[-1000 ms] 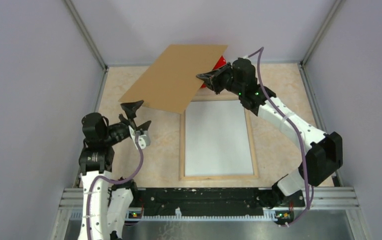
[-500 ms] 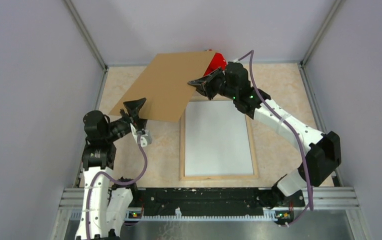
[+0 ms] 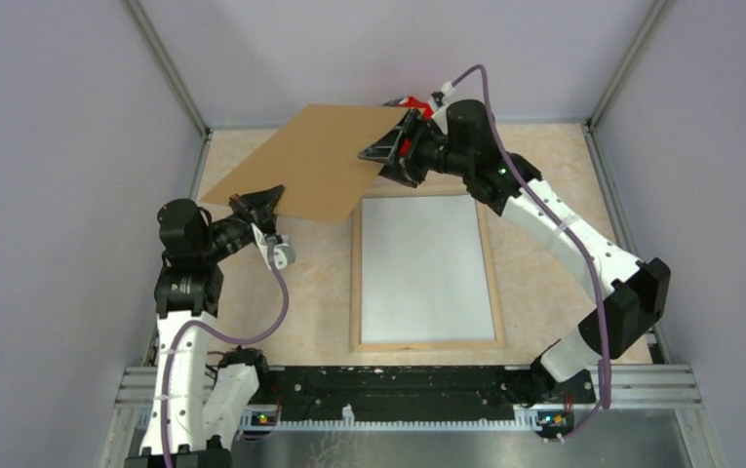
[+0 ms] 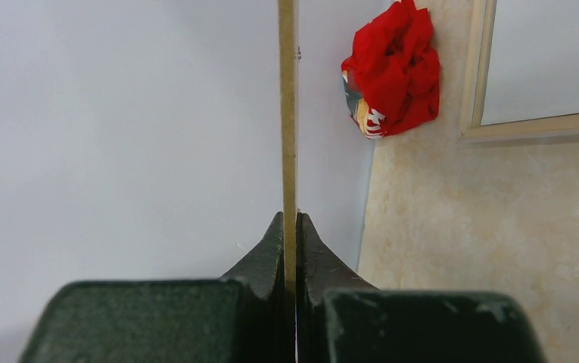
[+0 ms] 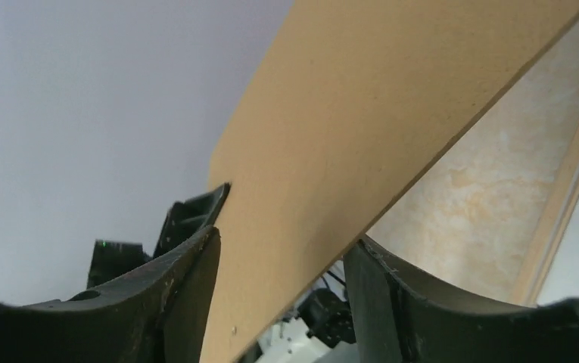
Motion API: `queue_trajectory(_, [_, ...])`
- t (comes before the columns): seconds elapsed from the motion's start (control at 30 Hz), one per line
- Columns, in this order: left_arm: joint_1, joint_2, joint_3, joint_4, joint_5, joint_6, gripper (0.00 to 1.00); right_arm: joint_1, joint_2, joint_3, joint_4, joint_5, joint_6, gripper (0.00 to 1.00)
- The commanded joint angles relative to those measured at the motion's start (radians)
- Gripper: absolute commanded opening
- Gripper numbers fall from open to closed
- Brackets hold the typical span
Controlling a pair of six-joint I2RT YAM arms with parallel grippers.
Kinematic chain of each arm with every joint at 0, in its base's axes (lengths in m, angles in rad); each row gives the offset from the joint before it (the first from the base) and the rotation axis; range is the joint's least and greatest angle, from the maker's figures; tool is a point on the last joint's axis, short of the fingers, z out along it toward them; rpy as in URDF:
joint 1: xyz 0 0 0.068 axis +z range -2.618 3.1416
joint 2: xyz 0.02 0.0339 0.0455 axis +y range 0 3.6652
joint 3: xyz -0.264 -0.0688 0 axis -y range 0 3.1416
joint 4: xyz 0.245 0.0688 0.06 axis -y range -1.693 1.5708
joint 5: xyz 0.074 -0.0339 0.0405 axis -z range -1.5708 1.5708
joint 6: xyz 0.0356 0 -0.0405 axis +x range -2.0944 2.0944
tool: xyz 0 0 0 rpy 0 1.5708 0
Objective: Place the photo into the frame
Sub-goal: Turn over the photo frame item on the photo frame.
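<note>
The frame [image 3: 356, 292] lies flat at the table's middle, pale wood edges up. A white sheet [image 3: 427, 268] fills it, apparently the photo with its plain back up; no imagery shows. A brown backing board [image 3: 320, 161] hangs tilted above the table's far left. My left gripper [image 3: 256, 205] is shut on the board's near-left edge; in the left wrist view the thin edge [image 4: 287, 113] runs straight up from between the closed fingers of the left gripper [image 4: 289, 219]. My right gripper [image 3: 388, 156] stands open astride the board's right corner [image 5: 369, 113], and in the right wrist view a gap shows beside one finger of that gripper [image 5: 284, 238].
A crumpled red bundle [image 3: 417, 105] sits against the back wall behind the right gripper, also in the left wrist view [image 4: 393, 72]. Grey walls close in on three sides. A black rail [image 3: 398, 390] runs along the near edge between the arm bases.
The left gripper has risen to the board's near-left edge and shut on it. The right gripper has opened off the board's right corner. The board has shifted left.
</note>
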Motion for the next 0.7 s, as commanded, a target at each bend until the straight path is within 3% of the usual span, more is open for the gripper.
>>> queue_trajectory(0.0, [-0.004, 0.002, 0.090, 0.081, 0.010, 0.024, 0.00, -0.082, -0.058, 0.131, -0.224, -0.227, -0.427, 0.67])
queue_trajectory(0.1, [-0.004, 0.021, 0.159, 0.004, 0.021, 0.015, 0.00, -0.122, -0.142, 0.158, -0.401, -0.187, -0.710, 0.73])
queue_trajectory(0.17, [-0.004, 0.038, 0.209, -0.081, 0.038, 0.024, 0.00, -0.119, -0.238, 0.096, -0.416, -0.141, -0.895, 0.73])
queue_trajectory(0.27, [-0.005, 0.077, 0.309, -0.227, 0.079, 0.025, 0.00, -0.089, -0.454, -0.113, -0.265, -0.061, -1.169, 0.74])
queue_trajectory(0.4, [-0.005, 0.149, 0.456, -0.493, 0.158, 0.128, 0.00, -0.081, -0.681, -0.311, -0.061, -0.132, -1.456, 0.83])
queue_trajectory(0.53, [-0.006, 0.191, 0.543, -0.677, 0.207, 0.210, 0.00, -0.074, -0.668, -0.293, -0.091, -0.265, -1.603, 0.80])
queue_trajectory(0.67, [-0.006, 0.217, 0.594, -0.847, 0.217, 0.311, 0.00, 0.022, -0.608, -0.239, -0.152, -0.249, -1.705, 0.78])
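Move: The brown board is already in the left gripper's jaws by its near edge, its middle about 7 cm ahead and 7 cm right of that hand, at roughly its height. From the half-open right hand, that middle lies some 10 cm left and 1 cm ahead. The photo frame is 27 cm right of the left hand, level with it and 34 cm below. From the right hand, the frame is 10 cm right, 4 cm back and 35 cm down, and the red cloth 29 cm ahead, 6 cm right and 35 cm below. The board stays pinched in the closed left gripper, which rises about 5 cm, then draws back about 3 cm while tipping some 15 degrees downward. The right hand, fingers opening wider, pulls clear of its right edge, first to the right, then back and finally up, rolling roughly 90 degrees on the way. ##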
